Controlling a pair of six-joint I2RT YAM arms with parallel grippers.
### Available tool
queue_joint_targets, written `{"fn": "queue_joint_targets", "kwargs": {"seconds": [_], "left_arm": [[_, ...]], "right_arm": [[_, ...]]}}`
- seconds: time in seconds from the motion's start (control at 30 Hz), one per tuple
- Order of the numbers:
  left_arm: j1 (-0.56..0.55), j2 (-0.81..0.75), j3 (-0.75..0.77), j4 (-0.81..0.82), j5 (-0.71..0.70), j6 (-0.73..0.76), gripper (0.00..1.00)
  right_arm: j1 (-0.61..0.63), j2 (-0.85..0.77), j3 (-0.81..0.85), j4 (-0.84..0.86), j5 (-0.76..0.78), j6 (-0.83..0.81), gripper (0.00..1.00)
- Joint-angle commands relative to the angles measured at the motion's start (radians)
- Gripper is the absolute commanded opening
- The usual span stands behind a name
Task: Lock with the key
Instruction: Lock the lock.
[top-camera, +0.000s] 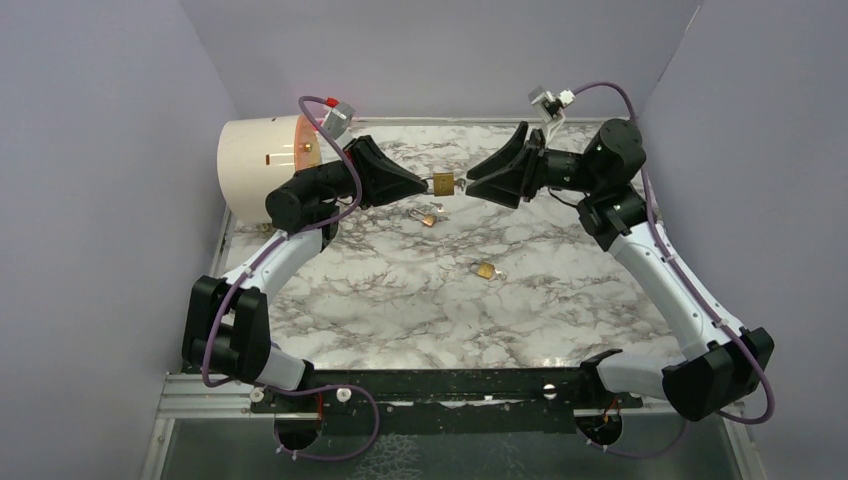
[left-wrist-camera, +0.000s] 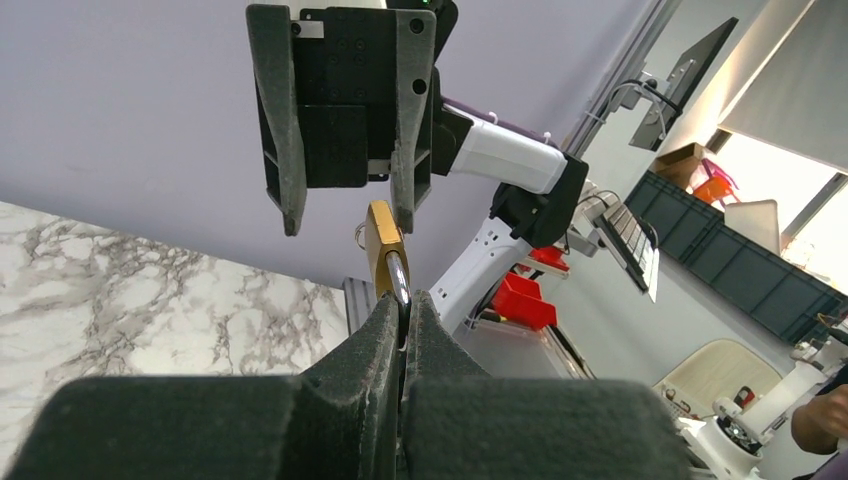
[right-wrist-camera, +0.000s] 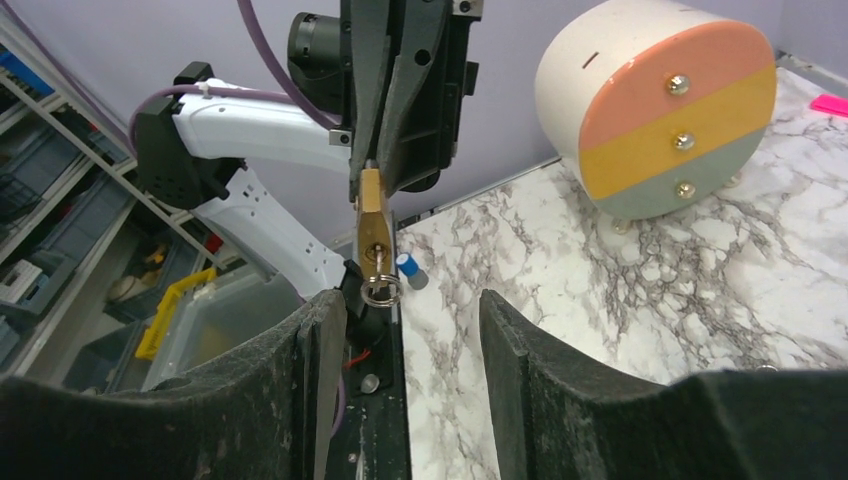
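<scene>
A brass padlock (top-camera: 443, 184) hangs in the air between the two arms, over the far part of the marble table (top-camera: 420, 300). My left gripper (top-camera: 428, 185) is shut on its steel shackle (left-wrist-camera: 398, 278). In the right wrist view the padlock (right-wrist-camera: 372, 225) points its underside at me, with a small key and ring (right-wrist-camera: 380, 290) sticking out of it. My right gripper (right-wrist-camera: 410, 305) is open; the key ring lies just beyond its left fingertip, not between the fingers. The left wrist view shows the right gripper (left-wrist-camera: 345, 215) facing the padlock (left-wrist-camera: 385, 255) with its jaws apart.
A big cream cylinder (top-camera: 265, 165) with a striped face (right-wrist-camera: 660, 110) lies at the table's back left. A second brass padlock (top-camera: 485, 270) lies mid-table, and small keys or another lock (top-camera: 430, 215) lie below the held one. Grey walls close three sides.
</scene>
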Motion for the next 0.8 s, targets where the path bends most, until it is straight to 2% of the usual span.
{"fn": "queue_joint_targets", "kwargs": {"seconds": [0.0, 0.13, 0.33, 0.43, 0.6, 0.77], "left_arm": [[0.005, -0.01, 0.016, 0.019, -0.029, 0.023, 0.0], [0.005, -0.003, 0.018, 0.024, -0.023, 0.023, 0.0], [0.005, -0.007, 0.01, 0.025, -0.021, 0.027, 0.0], [0.005, -0.008, 0.008, 0.026, -0.017, 0.027, 0.0], [0.005, -0.01, 0.01, 0.025, -0.011, 0.03, 0.0], [0.022, -0.004, 0.005, 0.043, -0.013, 0.02, 0.0]], "right_arm": [[0.032, 0.004, 0.034, 0.026, -0.026, -0.002, 0.55], [0.06, 0.017, 0.044, 0.023, -0.026, -0.006, 0.54], [0.078, 0.027, 0.054, 0.025, -0.019, -0.015, 0.44], [0.078, 0.032, 0.062, 0.024, -0.02, -0.017, 0.34], [0.078, 0.028, 0.073, -0.008, -0.008, -0.037, 0.02], [0.077, 0.011, 0.085, -0.084, 0.011, -0.1, 0.01]]}}
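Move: The key sticks out of the padlock towards the right hand's open fingers, some 2 cm to their left, about 1 cm back and level with them. From that hand, the padlock's body is about 5 cm left and 1 cm back, and the left fingertips on its shackle about 9 cm left and 1 cm back. From the left hand the key lies about 7 cm right, level fore and aft, some 2 cm above. Right hand eases about 2 cm left, 1.5 cm back, and pinches the key; left hand still holds the shackle. ##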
